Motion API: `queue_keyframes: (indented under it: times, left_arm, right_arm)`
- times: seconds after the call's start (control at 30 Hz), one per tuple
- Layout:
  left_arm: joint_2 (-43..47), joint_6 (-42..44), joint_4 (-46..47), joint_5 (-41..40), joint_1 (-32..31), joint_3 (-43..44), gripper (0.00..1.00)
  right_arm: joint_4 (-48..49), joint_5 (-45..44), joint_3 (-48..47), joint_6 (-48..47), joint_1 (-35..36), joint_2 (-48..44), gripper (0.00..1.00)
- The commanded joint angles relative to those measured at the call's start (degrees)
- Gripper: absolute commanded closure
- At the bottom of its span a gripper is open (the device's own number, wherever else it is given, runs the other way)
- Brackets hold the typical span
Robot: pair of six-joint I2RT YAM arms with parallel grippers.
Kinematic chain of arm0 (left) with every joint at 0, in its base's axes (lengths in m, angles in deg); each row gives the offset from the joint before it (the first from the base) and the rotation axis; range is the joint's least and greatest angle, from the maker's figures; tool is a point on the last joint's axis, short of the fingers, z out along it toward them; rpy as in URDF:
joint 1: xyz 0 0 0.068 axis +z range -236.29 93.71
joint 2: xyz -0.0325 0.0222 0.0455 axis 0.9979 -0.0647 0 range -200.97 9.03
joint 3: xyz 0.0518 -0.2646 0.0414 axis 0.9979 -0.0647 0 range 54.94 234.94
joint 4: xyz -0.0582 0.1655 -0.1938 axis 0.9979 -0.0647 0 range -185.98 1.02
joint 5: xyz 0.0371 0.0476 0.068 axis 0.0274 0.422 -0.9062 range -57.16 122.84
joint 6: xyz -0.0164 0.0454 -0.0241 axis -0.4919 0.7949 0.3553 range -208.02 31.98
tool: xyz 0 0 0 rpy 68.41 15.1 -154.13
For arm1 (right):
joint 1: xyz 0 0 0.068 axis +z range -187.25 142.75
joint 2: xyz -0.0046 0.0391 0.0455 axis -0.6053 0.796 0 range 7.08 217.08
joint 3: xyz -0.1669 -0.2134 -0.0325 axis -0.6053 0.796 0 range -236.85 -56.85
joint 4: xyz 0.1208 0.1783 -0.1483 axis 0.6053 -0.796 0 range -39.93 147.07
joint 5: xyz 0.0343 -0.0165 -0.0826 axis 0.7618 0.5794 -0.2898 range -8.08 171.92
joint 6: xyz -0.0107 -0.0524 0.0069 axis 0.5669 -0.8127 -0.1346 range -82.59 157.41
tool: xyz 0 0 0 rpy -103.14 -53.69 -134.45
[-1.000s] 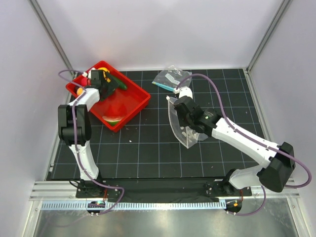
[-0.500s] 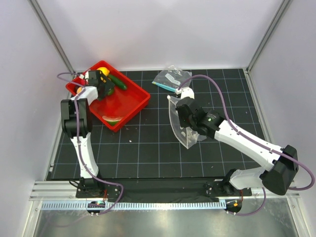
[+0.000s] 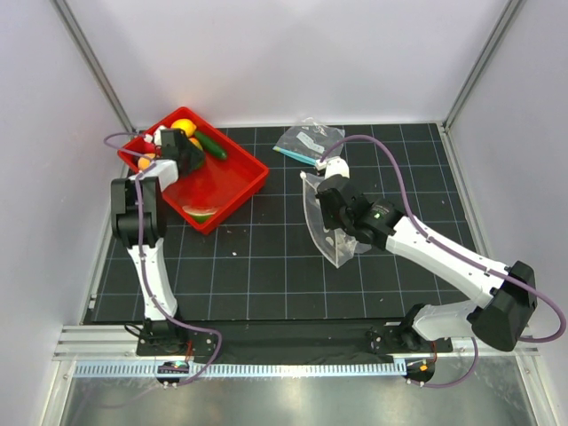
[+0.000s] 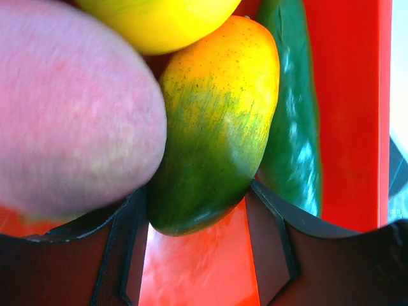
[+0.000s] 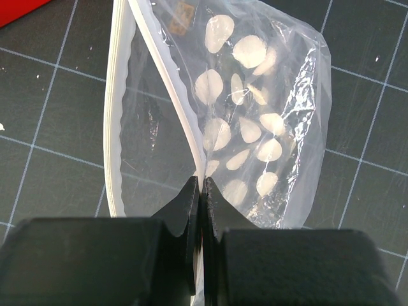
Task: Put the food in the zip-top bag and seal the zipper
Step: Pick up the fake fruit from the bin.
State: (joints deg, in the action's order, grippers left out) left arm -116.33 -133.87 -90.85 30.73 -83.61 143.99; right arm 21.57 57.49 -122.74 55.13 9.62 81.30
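The food lies in the far left corner of a red tray. In the left wrist view I see a green-yellow mango, a pink peach, a yellow fruit and a green cucumber. My left gripper is closed on the mango, its fingertips either side of the near end. My right gripper is shut on one lip of the zip-top bag, on the pale zipper. The dotted bag stands with its mouth open towards the tray.
A watermelon slice lies at the tray's near edge. A smaller clear pouch with a teal strip lies behind the bag. The enclosure's white walls stand close behind the tray and at both sides of the black grid mat.
My left gripper has moved down to the fruits in the tray's far corner. My right gripper and the bag have barely shifted.
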Motion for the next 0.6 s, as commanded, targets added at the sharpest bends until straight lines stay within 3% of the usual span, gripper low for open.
queue_keyframes:
  times: [0.0,0.17,0.57]
  left_arm:
    - [9.2,1.3,6.1,0.9,-0.7,-3.4,0.69]
    - [17.7,1.1,8.0,4.0,-2.1,-12.0,0.70]
    - [35.4,-0.6,11.7,8.4,-12.4,-27.9,0.73]
  right_arm:
    - [1.8,0.1,-0.2,-0.3,0.1,-2.1,0.97]
    - [1.2,0.7,-0.8,-0.1,0.1,-2.6,0.97]
    - [-1.9,1.5,-1.8,1.2,0.1,-3.1,0.97]
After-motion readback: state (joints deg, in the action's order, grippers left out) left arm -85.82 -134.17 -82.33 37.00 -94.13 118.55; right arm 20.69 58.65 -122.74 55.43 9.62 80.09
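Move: The left hand, already gripping the mango down in the red bin, has the open mouth of the dotted bag some 39 cm to its right, 24 cm back and 11 cm higher. The peach sits about 6 cm to its left; the cucumber is about 5 cm right and 4 cm ahead, the yellow fruit 8 cm ahead and 3 cm left. From the right hand, the bag mouth is about 6 cm ahead and 4 cm left. Keeping its pinch on the mango's near end, the left hand first draws back a little, then climbs about 12 cm out of the bin while swinging right and back, some 11 and 10 cm, towards the bag mouth, the rise levelling off at the end while the sideways swing goes on. On the way the wrist turns about 15 degrees clockwise and its fingers tip up by roughly as much, while the right hand stays nearly in place with its shut fingers still pinching the bag's zipper edge. ##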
